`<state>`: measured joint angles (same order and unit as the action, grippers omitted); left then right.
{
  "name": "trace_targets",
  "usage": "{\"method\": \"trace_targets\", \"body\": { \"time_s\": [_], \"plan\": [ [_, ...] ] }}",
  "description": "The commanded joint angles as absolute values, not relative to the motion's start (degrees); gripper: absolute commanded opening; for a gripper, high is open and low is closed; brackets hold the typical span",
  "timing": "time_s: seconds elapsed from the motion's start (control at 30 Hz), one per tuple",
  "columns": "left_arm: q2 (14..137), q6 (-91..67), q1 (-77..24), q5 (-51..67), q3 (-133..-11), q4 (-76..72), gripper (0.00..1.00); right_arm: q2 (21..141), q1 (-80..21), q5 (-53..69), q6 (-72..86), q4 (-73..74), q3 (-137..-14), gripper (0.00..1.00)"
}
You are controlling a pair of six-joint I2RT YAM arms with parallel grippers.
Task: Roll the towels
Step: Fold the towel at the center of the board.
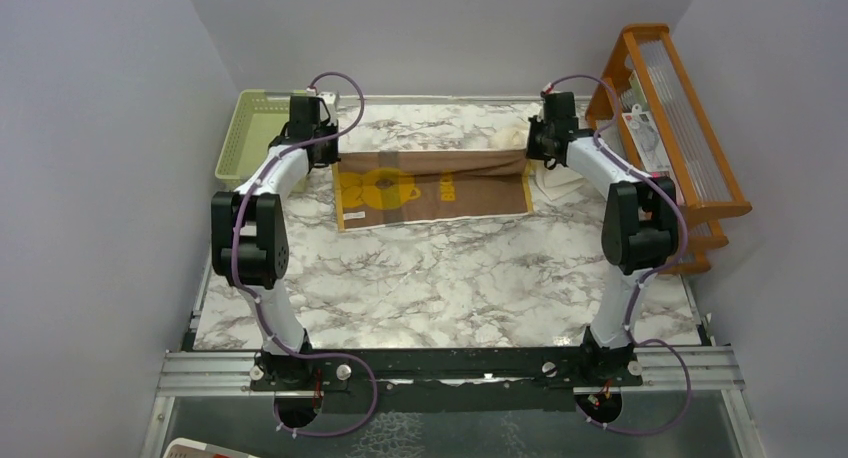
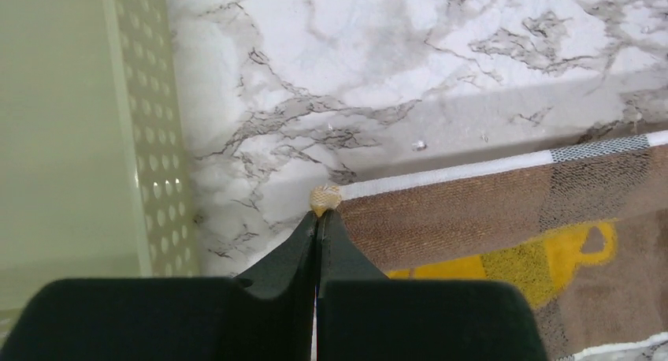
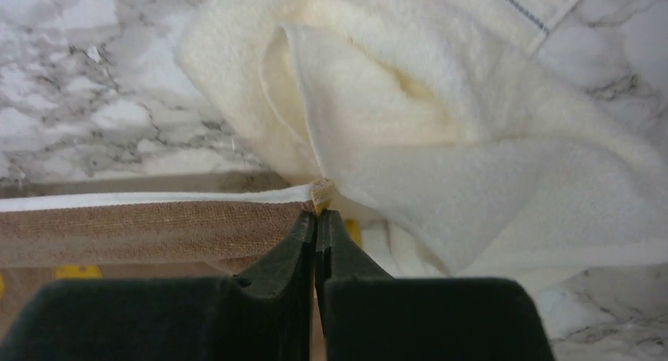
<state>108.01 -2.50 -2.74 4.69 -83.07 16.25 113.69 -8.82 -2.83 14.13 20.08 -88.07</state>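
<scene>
The brown towel [image 1: 435, 186] with mustard-yellow border lies spread across the far middle of the marble table, its far edge slightly raised. My left gripper [image 2: 318, 213] is shut on the towel's far left corner, a yellow tip poking out between the fingertips. My right gripper [image 3: 317, 213] is shut on the far right corner of the brown towel [image 3: 150, 227]. The cream-white towel [image 3: 441, 132] lies crumpled just beyond and right of that corner; in the top view the cream-white towel [image 1: 560, 178] peeks out beside the right arm.
A light-green plastic basket [image 1: 250, 128] stands at the far left, its perforated wall [image 2: 154, 140] close beside my left gripper. An orange wooden rack [image 1: 680, 128] stands against the right wall. Marble tabletop [image 1: 450, 278] stretches toward the arm bases.
</scene>
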Motion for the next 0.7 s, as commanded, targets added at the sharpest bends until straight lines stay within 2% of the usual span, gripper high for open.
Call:
{"method": "trace_targets", "body": {
  "time_s": [0.0,0.13,0.37,0.67],
  "plan": [
    [101.31,-1.59,-1.71,5.71,-74.78,5.57,0.00,107.46,-7.28,-3.07,17.46,17.47,-80.57,0.01],
    [95.68,-3.41,-1.75,3.71,-65.95,1.00,0.00,103.77,-7.24,-2.63,20.18,15.20,-72.75,0.01],
    [89.80,-7.69,-1.69,0.97,-58.03,2.63,0.00,97.47,-7.21,-3.77,21.58,13.36,-63.70,0.01],
    [87.95,-20.54,-1.89,7.91,-48.87,0.94,0.00,97.41,-7.18,-2.11,22.28,12.56,-59.95,0.01]
  ]
}}
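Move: Both hands already hold the towel's far corners, lifted about 10 cm off the board. The near left corner lies some 16 cm back from the left hand, level with it sideways and about 11 cm below. The near right corner is roughly 14 cm back from the right hand, 2 cm to its right and 9 cm down. The green basket's middle is 19 cm left and 5 cm ahead of the left hand, some 6 cm lower; the cream towel lies about 4 cm ahead, 5 cm right and 7 cm below the right hand. Keep both grippers shut on the towel's far corners and draw them straight back together about 10 cm, carrying the held edge over the part lying on the board towards the near edge. Let each hand sink some 3 to 4 cm, the right mostly early on, the left mainly at the end. ##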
